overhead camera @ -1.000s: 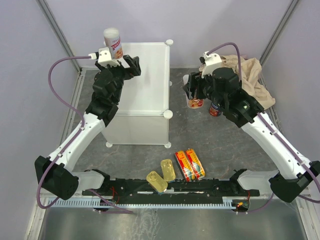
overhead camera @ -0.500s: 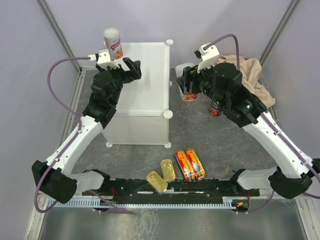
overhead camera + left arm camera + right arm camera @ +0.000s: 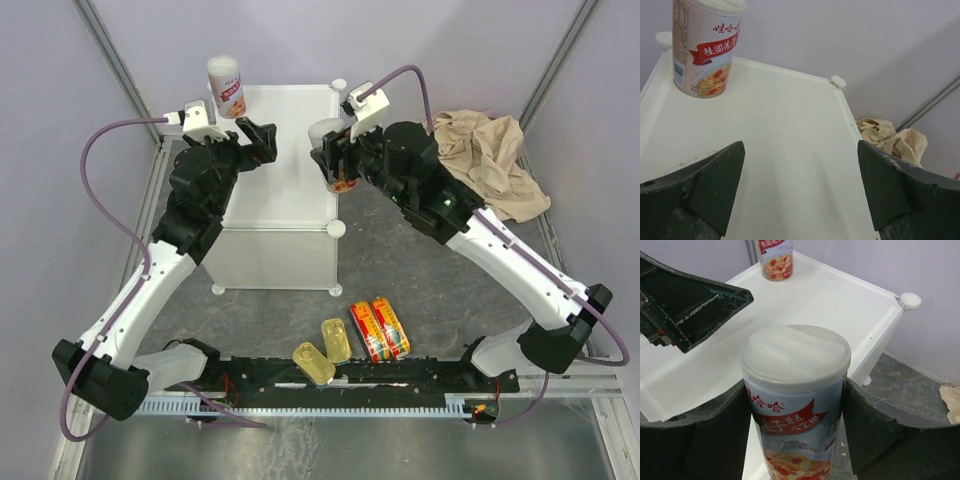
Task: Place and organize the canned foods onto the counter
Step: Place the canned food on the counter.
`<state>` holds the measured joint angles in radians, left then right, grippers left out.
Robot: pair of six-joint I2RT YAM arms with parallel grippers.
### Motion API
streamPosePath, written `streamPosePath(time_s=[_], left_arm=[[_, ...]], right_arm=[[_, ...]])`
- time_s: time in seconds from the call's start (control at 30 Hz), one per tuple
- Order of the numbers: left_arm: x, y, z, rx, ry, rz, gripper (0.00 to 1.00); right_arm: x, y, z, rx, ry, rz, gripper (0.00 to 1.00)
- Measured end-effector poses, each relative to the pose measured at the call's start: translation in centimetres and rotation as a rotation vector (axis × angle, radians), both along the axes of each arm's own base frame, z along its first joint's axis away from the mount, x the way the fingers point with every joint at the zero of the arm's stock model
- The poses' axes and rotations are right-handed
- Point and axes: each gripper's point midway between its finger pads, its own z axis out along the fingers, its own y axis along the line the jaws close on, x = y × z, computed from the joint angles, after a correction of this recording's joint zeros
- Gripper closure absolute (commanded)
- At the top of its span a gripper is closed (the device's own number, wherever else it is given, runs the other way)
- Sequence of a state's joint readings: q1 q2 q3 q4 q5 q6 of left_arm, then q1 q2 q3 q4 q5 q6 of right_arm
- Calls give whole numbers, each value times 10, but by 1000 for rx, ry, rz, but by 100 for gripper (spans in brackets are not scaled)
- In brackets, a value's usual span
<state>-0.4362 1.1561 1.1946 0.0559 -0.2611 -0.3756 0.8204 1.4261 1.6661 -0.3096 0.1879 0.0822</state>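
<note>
A white-and-red can (image 3: 226, 88) stands upright at the back-left corner of the white counter (image 3: 290, 205), and it also shows in the left wrist view (image 3: 705, 50). My left gripper (image 3: 256, 140) hovers open over the counter top (image 3: 790, 150), its fingers (image 3: 715, 185) empty. My right gripper (image 3: 338, 160) is shut on a second white-and-red can (image 3: 797, 405), held upright over the counter's right edge (image 3: 875, 335). Two gold tins (image 3: 313, 362) and two red-yellow tins (image 3: 380, 328) lie on the grey floor near the arm bases.
A beige cloth (image 3: 490, 150) is crumpled at the back right, also visible past the counter (image 3: 890, 140). A round knob (image 3: 337, 228) marks the counter's near right corner. The left gripper's finger (image 3: 690, 305) reaches over the counter close to the held can.
My right arm has lifted the white-and-red can from the floor by the cloth and swung it left to the counter's right edge. The left arm has shifted slightly, staying open.
</note>
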Motion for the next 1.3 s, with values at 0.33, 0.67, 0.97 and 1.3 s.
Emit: streamPosePath(time_s=[0.33, 0.67, 0.97, 1.3], left_arm=[[-20, 23, 22, -76, -45, 74, 1], [-21, 33, 15, -95, -33, 127, 1], [-19, 34, 12, -100, -35, 141, 1], [-17, 34, 10, -108, -49, 143, 1]], right_arm=[[18, 33, -10, 4, -39, 42, 99], [28, 48, 1, 58, -111, 62, 99], [38, 65, -19, 79, -137, 84, 99], [42, 75, -28, 143, -203, 102, 96]])
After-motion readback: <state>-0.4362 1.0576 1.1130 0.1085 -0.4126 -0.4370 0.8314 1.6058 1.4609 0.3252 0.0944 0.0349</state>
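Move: The right hand already grips its can over the counter's right edge; the free spot on the white counter lies some 8 cm to its left, 4 cm ahead and 9 cm lower. The standing can is about 21 cm left and 17 cm ahead of the right hand, and the counter's front right knob about 8 cm back, straight below its line. From the open left hand, the spot lies about 9 cm right and 2 cm back. Right hand carries its gripped can about 8 cm left, forward and slightly down over the counter; left hand shifts left. ##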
